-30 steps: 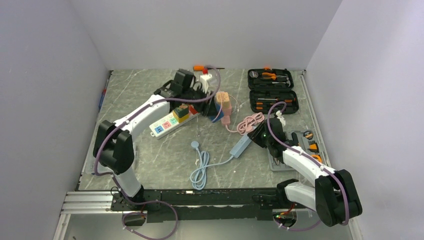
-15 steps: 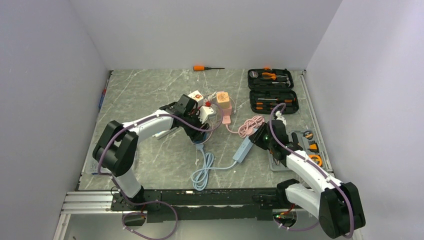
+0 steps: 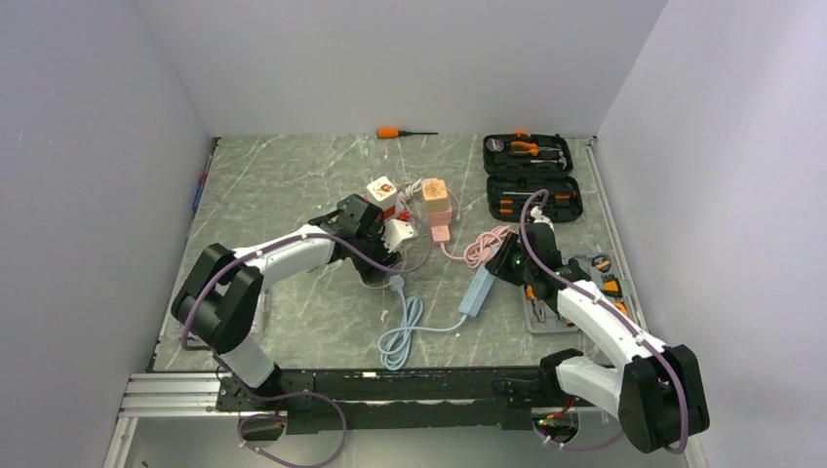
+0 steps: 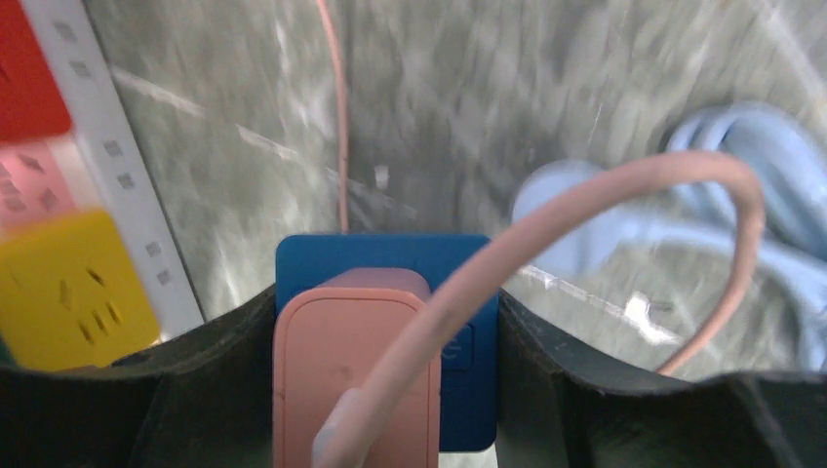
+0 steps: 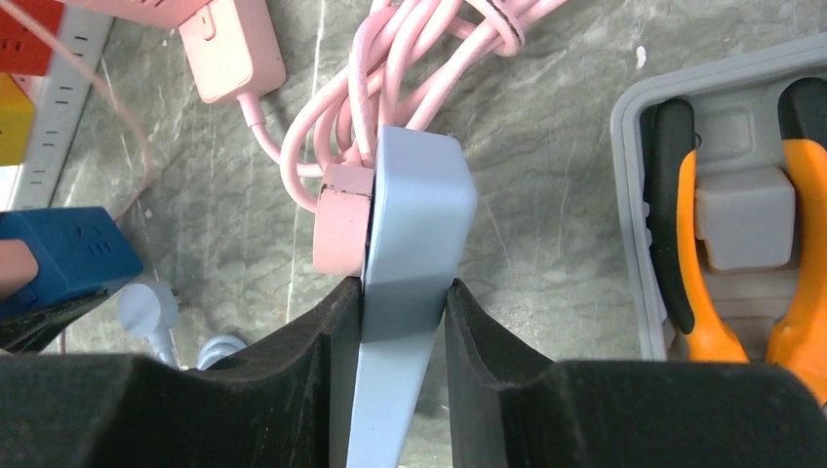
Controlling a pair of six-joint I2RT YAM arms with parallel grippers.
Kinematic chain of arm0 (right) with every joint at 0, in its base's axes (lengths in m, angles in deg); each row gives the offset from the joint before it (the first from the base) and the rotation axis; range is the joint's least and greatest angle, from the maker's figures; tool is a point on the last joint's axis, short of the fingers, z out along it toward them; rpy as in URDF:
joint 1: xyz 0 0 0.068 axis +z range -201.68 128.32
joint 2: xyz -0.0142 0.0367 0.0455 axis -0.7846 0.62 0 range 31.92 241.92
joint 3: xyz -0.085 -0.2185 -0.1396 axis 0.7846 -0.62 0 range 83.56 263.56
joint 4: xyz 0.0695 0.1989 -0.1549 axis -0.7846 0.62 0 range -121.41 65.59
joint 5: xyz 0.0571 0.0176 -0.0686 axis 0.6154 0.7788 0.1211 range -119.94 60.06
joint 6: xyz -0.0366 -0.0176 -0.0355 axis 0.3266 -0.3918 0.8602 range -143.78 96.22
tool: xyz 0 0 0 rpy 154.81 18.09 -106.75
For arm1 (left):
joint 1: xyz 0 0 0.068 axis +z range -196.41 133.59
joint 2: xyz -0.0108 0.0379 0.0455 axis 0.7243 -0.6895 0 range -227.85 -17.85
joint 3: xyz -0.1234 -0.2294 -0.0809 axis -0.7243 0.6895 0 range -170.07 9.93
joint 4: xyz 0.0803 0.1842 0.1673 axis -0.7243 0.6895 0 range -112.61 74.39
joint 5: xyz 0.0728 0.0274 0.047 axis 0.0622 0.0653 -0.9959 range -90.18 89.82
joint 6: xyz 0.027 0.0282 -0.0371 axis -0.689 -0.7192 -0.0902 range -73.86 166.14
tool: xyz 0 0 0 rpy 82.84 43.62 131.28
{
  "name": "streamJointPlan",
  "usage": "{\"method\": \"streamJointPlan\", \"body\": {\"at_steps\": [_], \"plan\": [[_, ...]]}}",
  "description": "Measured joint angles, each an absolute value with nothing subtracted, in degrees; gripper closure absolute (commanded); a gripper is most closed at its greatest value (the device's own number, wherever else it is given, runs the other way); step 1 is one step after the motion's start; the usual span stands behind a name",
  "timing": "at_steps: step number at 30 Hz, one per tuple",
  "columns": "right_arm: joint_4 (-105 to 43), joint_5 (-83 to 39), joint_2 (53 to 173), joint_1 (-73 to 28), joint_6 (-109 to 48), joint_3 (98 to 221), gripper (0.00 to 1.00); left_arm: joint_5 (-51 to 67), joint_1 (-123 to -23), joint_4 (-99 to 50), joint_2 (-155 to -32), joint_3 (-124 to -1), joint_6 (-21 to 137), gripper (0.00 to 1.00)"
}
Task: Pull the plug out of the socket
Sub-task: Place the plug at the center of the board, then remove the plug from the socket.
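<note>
In the left wrist view a blue socket block (image 4: pixel 463 283) sits between my fingers with a pink plug (image 4: pixel 356 380) seated in its face. A pink cord (image 4: pixel 624 180) loops off the plug to the right. My left gripper (image 4: pixel 385 312) is shut on the block's two sides; in the top view the left gripper (image 3: pixel 383 258) is at the table's middle. My right gripper (image 5: pixel 402 292) is shut on a light-blue power strip (image 5: pixel 414 214) held on edge. A second pink plug (image 5: pixel 343 219) sits in the strip's left face. From above, the light-blue power strip (image 3: pixel 477 289) lies right of centre.
A multicoloured power strip (image 4: pixel 68 292) lies left of the blue block. A coiled pink cord (image 3: pixel 488 241), a light-blue cable coil (image 3: pixel 398 338), two small cubes (image 3: pixel 435 192), an open tool case (image 3: pixel 528 148), a grey tool tray (image 5: pixel 634 195) and a screwdriver (image 3: pixel 402 132) surround the grippers.
My left arm has come from the back of the table toward the middle, carrying the blue block. The right gripper has turned the light-blue strip more lengthwise.
</note>
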State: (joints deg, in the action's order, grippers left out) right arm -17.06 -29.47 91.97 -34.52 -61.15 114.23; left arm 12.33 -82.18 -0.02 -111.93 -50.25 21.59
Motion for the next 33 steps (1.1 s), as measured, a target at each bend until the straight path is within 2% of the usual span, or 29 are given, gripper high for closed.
{"method": "streamJointPlan", "body": {"at_steps": [3, 4, 6, 7, 9, 11, 17, 20, 22, 25, 33], "plan": [[-16.8, -29.5, 92.8, -34.5, -60.3, 114.6, 1.0, 10.6, -81.5, 0.8, -110.1, -47.5, 20.6, 0.64], [-16.8, -29.4, 93.2, -34.5, -60.1, 114.7, 1.0, 10.0, -81.2, 1.3, -109.2, -46.6, 20.3, 0.49], [-16.9, -29.3, 94.0, -34.5, -60.0, 114.9, 1.0, 9.4, -80.7, 2.3, -107.7, -45.1, 20.1, 0.04], [-16.8, -29.1, 94.5, -34.5, -59.9, 115.2, 1.0, 9.3, -80.5, 2.3, -107.3, -44.7, 19.9, 0.01], [-16.9, -28.8, 95.0, -34.6, -59.6, 115.5, 1.0, 9.3, -80.3, 3.5, -107.1, -44.6, 19.6, 0.01], [-16.9, -28.4, 95.4, -34.7, -59.4, 115.7, 0.93, 9.9, -80.1, 4.9, -107.1, -44.6, 19.9, 0.01], [-17.4, -27.7, 95.7, -34.8, -58.7, 115.8, 0.48, 14.2, -80.1, 10.9, -103.4, -46.3, 18.6, 0.01], [-18.2, -25.6, 95.7, -34.8, -58.4, 115.7, 0.3, 17.1, -80.1, 14.8, -99.9, -49.5, 16.9, 0.01], [-19.5, -23.6, 95.7, -34.8, -58.4, 115.5, 0.24, 18.5, -80.1, 16.4, -97.6, -51.1, 16.2, 0.01], [-23.2, -21.0, 95.2, -34.4, -58.9, 113.4, 0.21, 19.7, -80.1, 18.6, -94.8, -52.9, 15.5, 0.01], [-29.3, -20.5, 94.8, -27.9, -61.8, 106.5, 0.19, 21.0, -80.1, 20.4, -94.1, -53.8, 16.1, 0.01]]}}
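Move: My left hand still holds the blue plug just above the board; the bare spot where the plug goes lies about 4 cm left, 2 cm back and 4 cm down. The pale round plug sits about 4 cm back, nearly level sideways; the red adapter is some 10 cm ahead, 2 cm left. My right hand grips the light-blue strip, whose cord end is 9 cm back, 6 cm left, 4 cm lower; its pink plug is 3 cm ahead, 2 cm left. I carry the blue plug about 4 cm left, a little back and slightly down onto the board, open my left fingers wide, then draw back and lift about 10 cm clear. My right hand holds the strip at first, then opens around it and shifts some 5 cm left, also back and down, towards the cord end, turning slightly counter-clockwise. ##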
